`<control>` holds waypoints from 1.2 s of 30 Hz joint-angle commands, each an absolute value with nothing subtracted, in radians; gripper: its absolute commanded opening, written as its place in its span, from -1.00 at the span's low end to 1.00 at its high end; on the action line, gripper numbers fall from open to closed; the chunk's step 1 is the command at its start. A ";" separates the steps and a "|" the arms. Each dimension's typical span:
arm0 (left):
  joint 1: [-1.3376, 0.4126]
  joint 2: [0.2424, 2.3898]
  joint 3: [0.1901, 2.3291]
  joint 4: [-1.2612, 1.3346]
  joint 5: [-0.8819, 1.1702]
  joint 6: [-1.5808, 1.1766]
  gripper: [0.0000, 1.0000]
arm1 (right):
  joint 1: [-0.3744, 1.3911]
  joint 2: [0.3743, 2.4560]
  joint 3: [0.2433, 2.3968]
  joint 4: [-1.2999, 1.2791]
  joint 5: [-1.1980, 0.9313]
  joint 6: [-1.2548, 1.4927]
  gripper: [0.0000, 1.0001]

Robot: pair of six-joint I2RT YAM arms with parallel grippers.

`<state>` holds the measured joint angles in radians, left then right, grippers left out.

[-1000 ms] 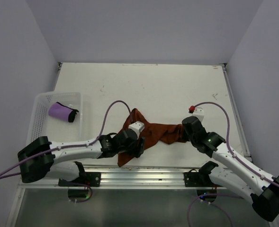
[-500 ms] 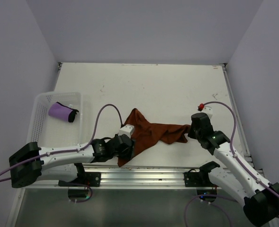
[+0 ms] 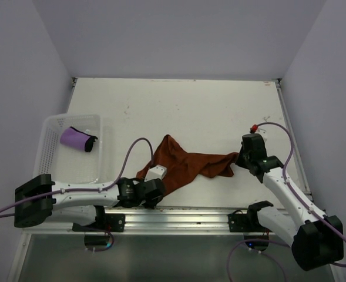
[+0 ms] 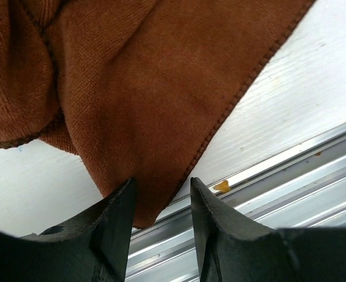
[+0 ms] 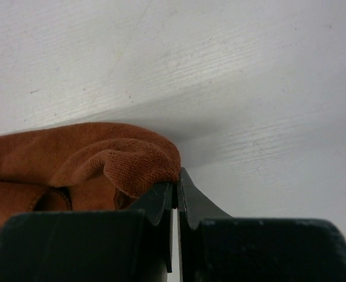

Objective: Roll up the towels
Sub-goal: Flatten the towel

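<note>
The rust orange-brown towel [image 3: 187, 164] lies crumpled across the front middle of the table. My right gripper [image 3: 238, 158] is shut on its right corner [image 5: 120, 153], and the jaws of that gripper [image 5: 177, 185] are pressed together low over the table. My left gripper [image 3: 154, 195] is at the towel's near left corner by the front edge. In the left wrist view that gripper [image 4: 161, 191] is open, with the tip of the towel [image 4: 137, 106] lying between its fingers, which do not pinch it. The purple towel [image 3: 77, 138] lies rolled in the basket.
A white perforated basket [image 3: 55, 126] stands at the left edge of the table. An aluminium rail [image 3: 178, 218] runs along the front edge just below the left gripper, with a small orange scrap [image 4: 221, 186] on it. Walls enclose the table on three sides.
The left gripper has drawn back to the towel's near corner and its jaws have narrowed. The right gripper has moved right and farther away with its corner, stretching the towel.
</note>
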<state>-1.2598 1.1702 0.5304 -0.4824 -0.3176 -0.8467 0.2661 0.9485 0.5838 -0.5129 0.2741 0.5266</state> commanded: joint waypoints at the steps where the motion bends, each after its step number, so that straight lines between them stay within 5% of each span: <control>1: -1.273 1.189 0.545 -0.538 -0.371 -0.879 -0.10 | 0.233 0.965 0.644 -0.450 0.242 0.500 -1.00; 8: -1.282 1.285 0.561 -0.508 -0.367 -0.848 -0.10 | 0.213 1.000 0.660 -0.430 0.226 0.491 -1.00; 11: -1.285 1.333 0.571 -0.514 -0.380 -0.857 -0.35 | 0.210 1.003 0.664 -0.422 0.215 0.482 -1.00; 15: -1.285 1.384 0.578 -0.522 -0.417 -0.880 -1.00 | 0.210 1.005 0.670 -0.428 0.212 0.472 -0.91; 18: -1.285 1.397 0.592 -0.557 -0.471 -0.929 -1.00 | 0.210 1.000 0.678 -0.437 0.212 0.460 -0.78; 20: -1.285 1.372 0.629 -0.650 -0.523 -1.008 -1.00 | 0.212 0.999 0.692 -0.456 0.224 0.460 -0.51; 22: -1.282 1.329 0.672 -0.745 -0.604 -1.069 -1.00 | 0.212 0.994 0.699 -0.463 0.241 0.462 -0.50; 29: -1.114 0.964 0.745 -0.842 -0.667 -1.055 -1.00 | 0.210 0.988 0.738 -0.506 0.265 0.465 0.05; 36: -0.980 0.871 0.814 -0.894 -0.727 -0.994 -1.00 | 0.209 0.983 0.727 -0.528 0.275 0.471 0.02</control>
<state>-0.9947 0.8516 0.7769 -0.8150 -0.6453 -1.0080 0.2146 0.9939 0.7002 -0.5049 0.2508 0.4732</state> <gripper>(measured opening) 0.009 0.517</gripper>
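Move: The near corner of the brown towel lies between my open left fingertips, roughly 1 cm ahead and 2 cm below, with the metal rail about 3 cm behind my left hand, straight back and 3 cm lower. The towel's left corner is some 12 cm ahead and 5 cm left, its far corner about 26 cm ahead and 7 cm right. My right fingers still hold the towel's right end at their tips, about 7 cm above the table. I creep my left hand forward and slightly down, pinch the towel's near corner shut between its fingers, then sweep it up about 14 cm, forward and left, turning some 30 degrees counter-clockwise with the fingertips tipping outward. My right hand edges forward a couple of centimetres, opens to let go of the right end and rises a little to clear it. ##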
